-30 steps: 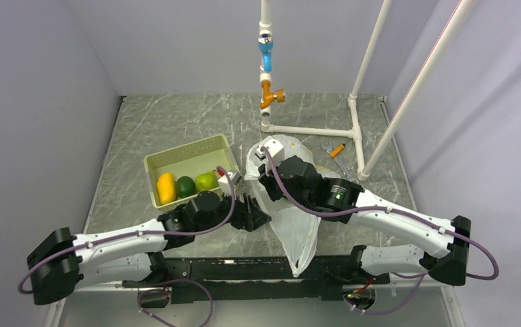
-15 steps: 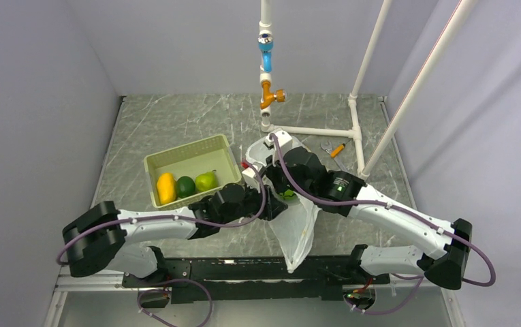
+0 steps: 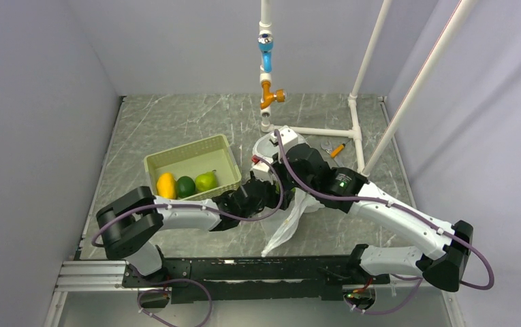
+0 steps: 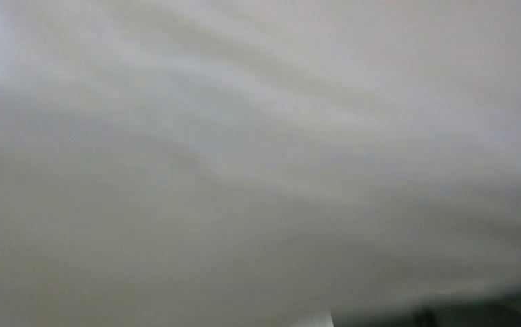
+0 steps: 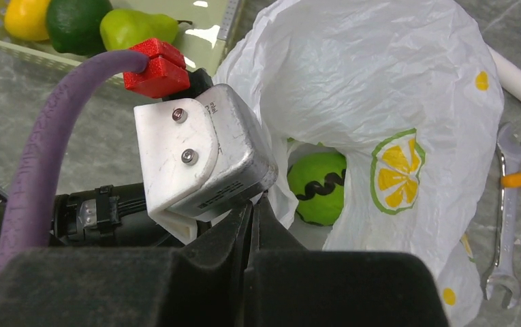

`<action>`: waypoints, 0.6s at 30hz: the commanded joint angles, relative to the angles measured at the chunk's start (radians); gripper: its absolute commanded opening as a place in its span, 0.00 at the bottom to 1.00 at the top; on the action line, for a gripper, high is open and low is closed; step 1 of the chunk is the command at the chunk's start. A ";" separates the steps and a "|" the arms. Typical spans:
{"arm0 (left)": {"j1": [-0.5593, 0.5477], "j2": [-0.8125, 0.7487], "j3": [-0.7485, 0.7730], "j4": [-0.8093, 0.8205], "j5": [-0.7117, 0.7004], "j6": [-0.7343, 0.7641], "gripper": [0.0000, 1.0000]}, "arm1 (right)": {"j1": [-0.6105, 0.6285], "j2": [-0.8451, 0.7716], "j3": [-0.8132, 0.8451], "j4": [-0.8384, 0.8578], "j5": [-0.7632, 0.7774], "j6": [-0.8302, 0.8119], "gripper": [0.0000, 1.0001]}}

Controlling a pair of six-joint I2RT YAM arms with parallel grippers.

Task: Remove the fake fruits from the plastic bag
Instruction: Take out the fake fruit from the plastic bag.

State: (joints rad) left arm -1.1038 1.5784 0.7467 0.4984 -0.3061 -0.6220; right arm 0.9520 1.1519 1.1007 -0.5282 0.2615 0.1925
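Observation:
The plastic bag (image 3: 287, 222) (image 5: 380, 82), white with citrus prints, hangs lifted between both arms. My right gripper (image 5: 254, 204) (image 3: 276, 172) is shut on the bag's rim and holds its mouth up. Inside the mouth sits a green ball with dark stripes (image 5: 317, 187). My left gripper (image 3: 276, 193) reaches into the bag from the left, and its fingers are hidden by the plastic. The left wrist view shows only blurred white bag (image 4: 244, 136). A yellow mango (image 3: 166, 184), a dark green fruit (image 3: 186, 185) and a green pear (image 3: 206, 181) lie in the basket.
The pale green basket (image 3: 176, 158) stands left of the bag. A white pipe frame (image 3: 312, 131) with an orange valve rises behind it. A wrench (image 5: 506, 211) and an orange-handled screwdriver (image 3: 338, 149) lie to the right of the bag.
My left arm has stretched right and forward into the bag's mouth. My right gripper has shifted only slightly and still holds the bag, whose tail has drawn away from the near edge.

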 commanded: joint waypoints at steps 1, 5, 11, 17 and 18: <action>-0.013 0.062 0.080 -0.036 -0.005 0.047 0.81 | 0.017 -0.020 0.042 0.105 -0.087 0.021 0.00; 0.002 0.129 0.141 -0.072 0.007 0.047 0.85 | 0.015 -0.027 0.037 0.107 -0.097 0.022 0.00; 0.023 0.212 0.226 -0.129 0.000 0.075 0.95 | 0.017 -0.040 0.027 0.102 -0.106 0.022 0.00; 0.031 0.315 0.348 -0.289 -0.062 0.090 0.99 | 0.013 -0.061 0.010 0.096 -0.106 0.020 0.00; 0.033 0.334 0.376 -0.323 -0.073 0.092 0.99 | 0.013 -0.064 0.004 0.099 -0.108 0.021 0.00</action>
State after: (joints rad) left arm -1.0683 1.8317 1.0065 0.3508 -0.3649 -0.5858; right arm 0.9188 1.1202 1.0992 -0.5720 0.3237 0.1860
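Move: Inside the open plastic bag, the green fruit with the black squiggle lies about 7 cm ahead of the left hand, 3 cm to its right and 7 cm below. From the right hand, shut on the bag's rim, that fruit is roughly 7 cm ahead, 2 cm right and 18 cm down. The pear in the basket sits some 23 cm left of the left hand and 3 cm ahead, the wrench about 18 cm right and 13 cm ahead, both lower. Reaching deeper into the bag, the left hand goes about 5 cm forward and 3 cm right towards the green fruit, then dips some 4 cm, mostly late, as its fingers spread to fully open and its wrist rolls slightly, left side up. The right hand keeps its pinch on the rim and draws it 2–3 cm to the right, turning a little clockwise. ##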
